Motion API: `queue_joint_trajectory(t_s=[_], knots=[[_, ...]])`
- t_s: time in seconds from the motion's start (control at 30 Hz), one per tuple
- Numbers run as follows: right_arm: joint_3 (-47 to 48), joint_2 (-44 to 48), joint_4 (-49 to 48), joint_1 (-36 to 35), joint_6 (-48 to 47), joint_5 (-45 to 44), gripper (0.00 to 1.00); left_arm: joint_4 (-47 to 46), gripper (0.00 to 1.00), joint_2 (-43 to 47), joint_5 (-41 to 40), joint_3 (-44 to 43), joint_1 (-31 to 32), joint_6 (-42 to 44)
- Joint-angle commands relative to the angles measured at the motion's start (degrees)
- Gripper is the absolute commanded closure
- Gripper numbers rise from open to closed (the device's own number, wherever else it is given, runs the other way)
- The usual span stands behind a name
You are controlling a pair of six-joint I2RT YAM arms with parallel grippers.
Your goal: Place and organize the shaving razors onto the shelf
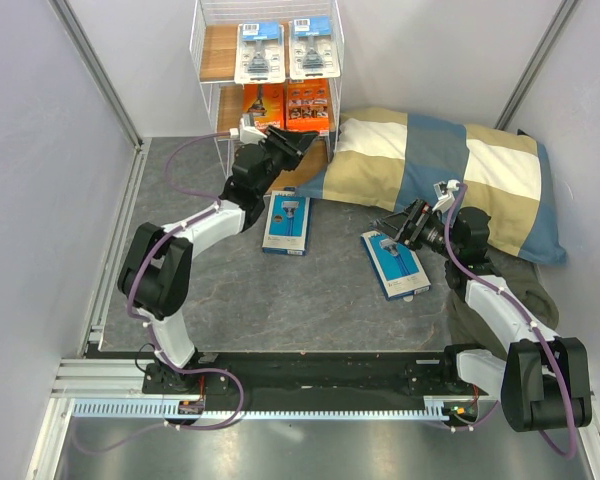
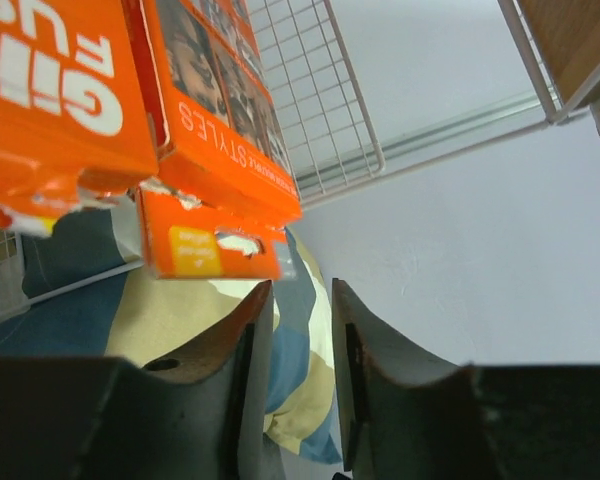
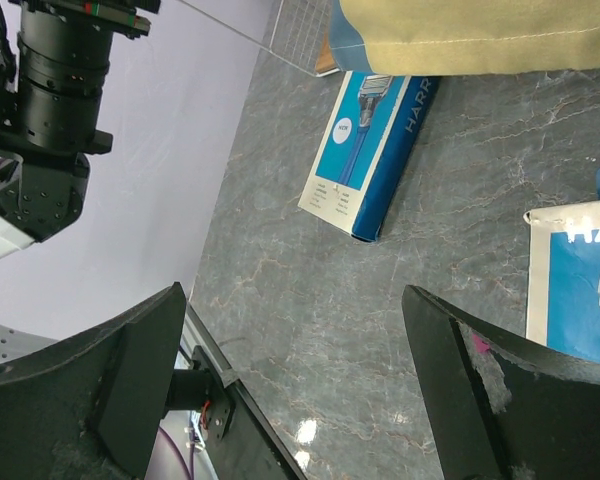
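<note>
The shelf (image 1: 220,60) stands at the back. Two clear razor packs with blue tops (image 1: 260,52) (image 1: 312,48) stand on its top tier. Two orange razor packs (image 1: 263,105) (image 1: 308,105) stand on the tier below. My left gripper (image 1: 300,145) (image 2: 302,300) sits just below the right orange pack (image 2: 220,110), jaws slightly open with nothing between them. Two blue razor boxes (image 1: 286,223) (image 1: 395,263) lie flat on the table. My right gripper (image 1: 395,228) (image 3: 292,295) hovers wide open beside the right box (image 3: 580,290), facing the left box (image 3: 370,150).
A blue-and-beige checked pillow (image 1: 450,170) (image 3: 480,30) lies to the right of the shelf, close to both grippers. A dark cloth (image 1: 505,295) lies under the right arm. Grey walls close in both sides of the table (image 1: 230,300).
</note>
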State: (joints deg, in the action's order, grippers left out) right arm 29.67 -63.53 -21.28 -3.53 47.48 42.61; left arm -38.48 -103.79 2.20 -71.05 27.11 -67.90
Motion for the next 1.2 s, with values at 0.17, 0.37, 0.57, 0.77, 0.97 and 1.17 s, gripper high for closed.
queue_joint_trajectory(t_s=[0.17, 0.37, 0.57, 0.77, 0.97, 1.17], knots=[[-0.23, 0.25, -1.66, 0.1, -1.08, 0.37, 0.02, -7.66, 0.42, 4.9, 7.55, 7.41, 0.4, 4.35], [-0.23, -0.02, -1.66, 0.19, -1.25, 0.37, 0.02, -6.71, 0.33, 10.7, 11.86, 12.94, 0.75, 9.97], [-0.49, -0.81, -2.01, 0.19, -1.61, 0.37, 0.02, 4.08, 0.28, 19.49, 12.83, 18.31, 0.66, 18.4], [-0.67, -1.33, -1.93, 0.19, -2.31, 0.37, 0.02, 20.0, 0.2, 26.09, 8.9, 19.19, 0.4, 28.69], [-1.19, -2.65, -2.54, 0.19, -2.48, 0.81, 0.02, 28.54, 0.06, 31.79, 4.66, 25.33, -2.23, 29.05], [-2.16, -4.5, -4.12, 0.1, -2.4, 1.6, 0.02, 32.06, 0.0, 35.06, 4.92, 33.42, -5.4, 25.63]])
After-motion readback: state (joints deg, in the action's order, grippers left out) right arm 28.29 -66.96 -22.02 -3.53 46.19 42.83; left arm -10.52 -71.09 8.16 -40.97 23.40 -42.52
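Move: The left hand is at the front of the middle shelf, just short of the right-hand orange razor box, whose middle is about 8 cm ahead and level with it. The blue razor box to be fetched next lies on the table about 8 cm back, 3 cm left and 27 cm below; a second blue box is about 19 cm back and 22 cm to the right, equally low. From the right hand the first blue box is some 10 cm ahead, 22 cm left and 17 cm below. The left hand leaves the orange box on the middle shelf, dipping about 4.5 cm as it starts back, climbing again nearly to its first height while still drawing back, then sinking steeply and swinging left, about 14 cm back in all, towards the height of the nearer blue box. Its fingers spread from about a third to fully open and the wrist rolls some 30 degrees, left side up, while the right hand, still open and empty, sinks slightly late on. ##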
